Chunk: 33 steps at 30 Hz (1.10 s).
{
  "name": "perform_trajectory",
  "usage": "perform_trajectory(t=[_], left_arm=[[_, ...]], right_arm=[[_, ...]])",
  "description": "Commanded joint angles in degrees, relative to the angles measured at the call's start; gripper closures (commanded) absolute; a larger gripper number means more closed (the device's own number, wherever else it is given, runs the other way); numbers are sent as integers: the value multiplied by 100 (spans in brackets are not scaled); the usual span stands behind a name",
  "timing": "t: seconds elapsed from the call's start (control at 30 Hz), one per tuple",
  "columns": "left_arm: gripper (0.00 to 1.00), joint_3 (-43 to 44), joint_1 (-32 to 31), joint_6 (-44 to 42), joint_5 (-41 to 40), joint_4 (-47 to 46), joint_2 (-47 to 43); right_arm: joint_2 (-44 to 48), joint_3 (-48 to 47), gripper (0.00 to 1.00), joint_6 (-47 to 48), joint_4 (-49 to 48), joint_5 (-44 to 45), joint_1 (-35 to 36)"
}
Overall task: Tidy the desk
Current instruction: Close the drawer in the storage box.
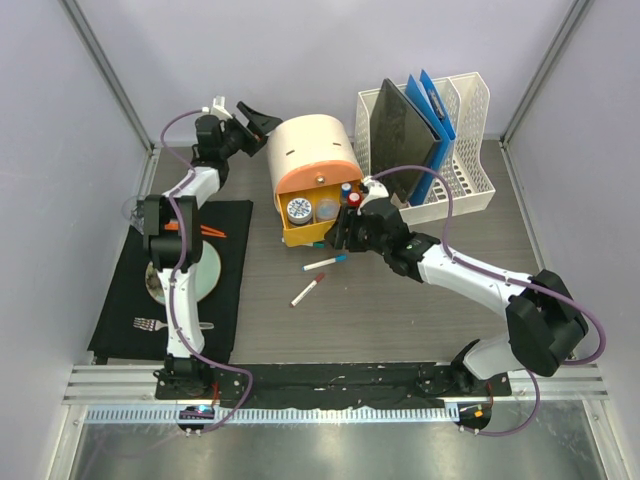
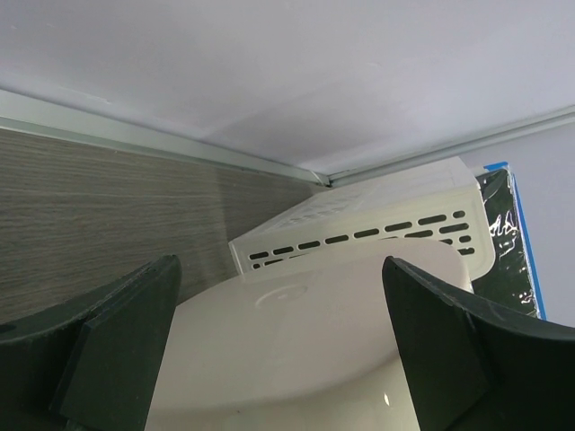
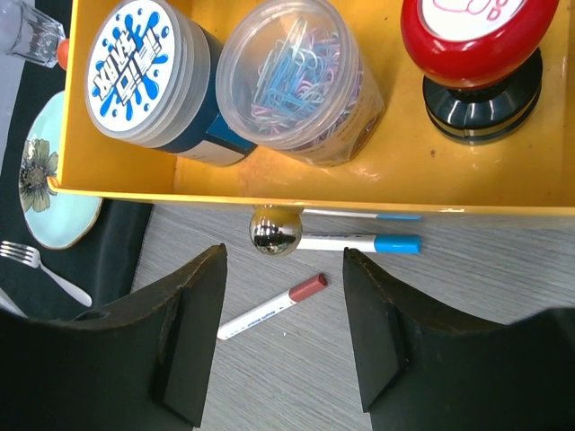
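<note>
The desk is dark wood-grain. A cream round-topped box stands on it with its orange drawer pulled out. My left gripper is open and empty at the box's far left side, its fingers on either side of the cream top. My right gripper is open and empty just in front of the drawer's chrome knob. Below it on the desk lie a red-capped marker and a blue-capped marker.
The drawer holds a blue-and-white tin, a jar of paper clips and a red stamp. A black mat on the left carries a plate and fork. A white file rack with folders stands behind on the right.
</note>
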State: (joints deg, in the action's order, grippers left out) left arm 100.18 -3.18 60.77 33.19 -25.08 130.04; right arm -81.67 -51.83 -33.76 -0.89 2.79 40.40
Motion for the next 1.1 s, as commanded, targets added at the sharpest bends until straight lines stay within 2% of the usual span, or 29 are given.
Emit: perform_trajectory(t=[0.0, 0.2, 0.7, 0.77, 1.07], left_arm=[[0, 142, 54, 84, 267, -313, 4], [0, 142, 46, 128, 267, -339, 13], [0, 54, 46, 207, 390, -454, -22], [0, 37, 46, 216, 416, -463, -31], [0, 80, 46, 233, 654, -454, 4]], right_arm=[[107, 7, 41, -8, -377, 248, 29], [-7, -20, 50, -61, -474, 161, 29], [-200, -37, 64, -175, -711, 82, 20], [-209, -55, 70, -175, -720, 82, 29], [-279, -143, 73, -166, -720, 82, 29]])
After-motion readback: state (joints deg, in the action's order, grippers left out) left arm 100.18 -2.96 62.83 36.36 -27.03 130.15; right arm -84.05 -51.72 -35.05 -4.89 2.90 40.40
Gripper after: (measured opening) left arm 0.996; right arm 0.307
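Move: The golden knob of the open yellow drawer is just off the right hand's fingertips, about 2 cm ahead, 1 cm left and 1 cm below. In the drawer, the paper-clip cup is roughly 7 cm ahead and 3 cm left, the navy jar 7 cm ahead and 9 cm left, and the red stamp 9 cm ahead and 3 cm right. From the left hand the knob is some 26 cm back, 14 cm right and 6 cm below. The right hand eases about 1 cm forward and left while its half-open fingers close to pinch the drawer's knob. ##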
